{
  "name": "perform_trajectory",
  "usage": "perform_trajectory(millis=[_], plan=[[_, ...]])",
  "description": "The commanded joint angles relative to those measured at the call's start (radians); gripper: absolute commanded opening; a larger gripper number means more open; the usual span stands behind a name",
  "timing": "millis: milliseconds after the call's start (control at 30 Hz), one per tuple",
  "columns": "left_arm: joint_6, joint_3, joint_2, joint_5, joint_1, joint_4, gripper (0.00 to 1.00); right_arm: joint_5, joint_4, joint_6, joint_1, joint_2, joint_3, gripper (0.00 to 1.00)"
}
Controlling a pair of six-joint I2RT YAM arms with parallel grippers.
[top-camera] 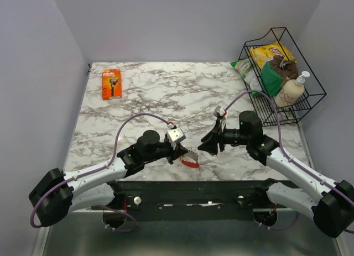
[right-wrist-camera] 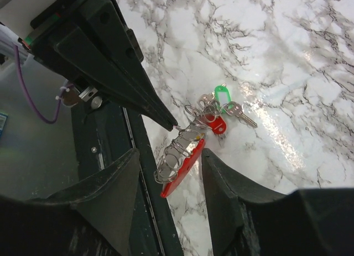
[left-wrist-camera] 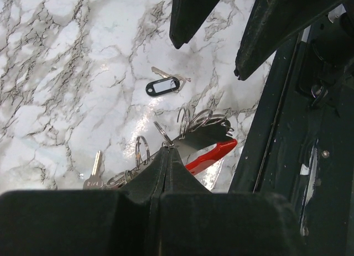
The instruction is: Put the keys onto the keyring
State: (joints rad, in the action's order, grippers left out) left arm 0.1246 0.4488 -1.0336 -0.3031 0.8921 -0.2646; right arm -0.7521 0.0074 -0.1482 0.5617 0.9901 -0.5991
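The keyring is a bunch of silvery rings on a red curved piece, with a green tag, a small red tag and a silver key. My left gripper is shut on one ring of the bunch and holds it tilted, well above the marble near the front edge. My right gripper is open, its fingers either side of the bunch's lower end without touching it. A key with a small black oblong tag lies on the marble beyond the bunch, below the right gripper's fingers.
An orange razor pack lies at the far left. A black wire basket with a chips bag and a pump bottle stands at the far right. The dark base rail runs along the near table edge.
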Motion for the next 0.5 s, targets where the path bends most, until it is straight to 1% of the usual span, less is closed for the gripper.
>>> perform_trajectory(millis=[0,167,233,300,400,467], plan=[[0.024,-0.015,-0.031,0.019,-0.002,-0.07,0.0,-0.035,0.023,0.003,0.003,0.009,0.015,0.57],[0.038,-0.012,-0.088,0.036,-0.004,-0.088,0.0,-0.018,0.008,-0.01,0.003,0.018,0.018,0.57],[0.043,-0.002,-0.117,0.054,-0.004,-0.091,0.0,0.026,-0.004,-0.016,0.003,0.021,0.015,0.57],[0.05,0.016,-0.155,0.11,-0.007,-0.085,0.0,0.1,-0.044,-0.031,0.003,0.031,0.01,0.57],[0.075,0.051,-0.227,0.162,-0.025,-0.07,0.0,0.172,-0.084,-0.053,0.003,0.051,0.004,0.57],[0.086,0.095,-0.275,0.17,-0.053,-0.039,0.0,0.201,-0.102,-0.074,0.003,0.074,0.004,0.57]])
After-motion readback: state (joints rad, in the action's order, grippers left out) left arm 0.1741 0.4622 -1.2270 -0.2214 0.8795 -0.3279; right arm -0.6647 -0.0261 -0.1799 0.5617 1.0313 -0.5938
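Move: The black-tagged key lies on the table some 8 cm ahead of the open right hand, about 4 cm to its right and 16 cm below. From the left hand, which already pinches one ring of the keyring, the same key is about 7 cm ahead, 14 cm to the right and 12 cm below. The keyring hangs roughly 3 cm to the right of the left fingertips and 4 cm below them, level with them; from the right hand it is level, 7 cm left and 8 cm lower. The left hand keeps its shut pinch on the ring and lowers the keyring about 5 cm, slowly at first and then faster, swinging forward some 2 cm late on towards the black-tagged key as the wrist turns a little counter-clockwise and tips down. The right hand, empty and still half open, holds nearly still at first, then sinks about 2 cm and edges forward about 1 cm towards the same key, turning about five degrees clockwise without touching anything. ##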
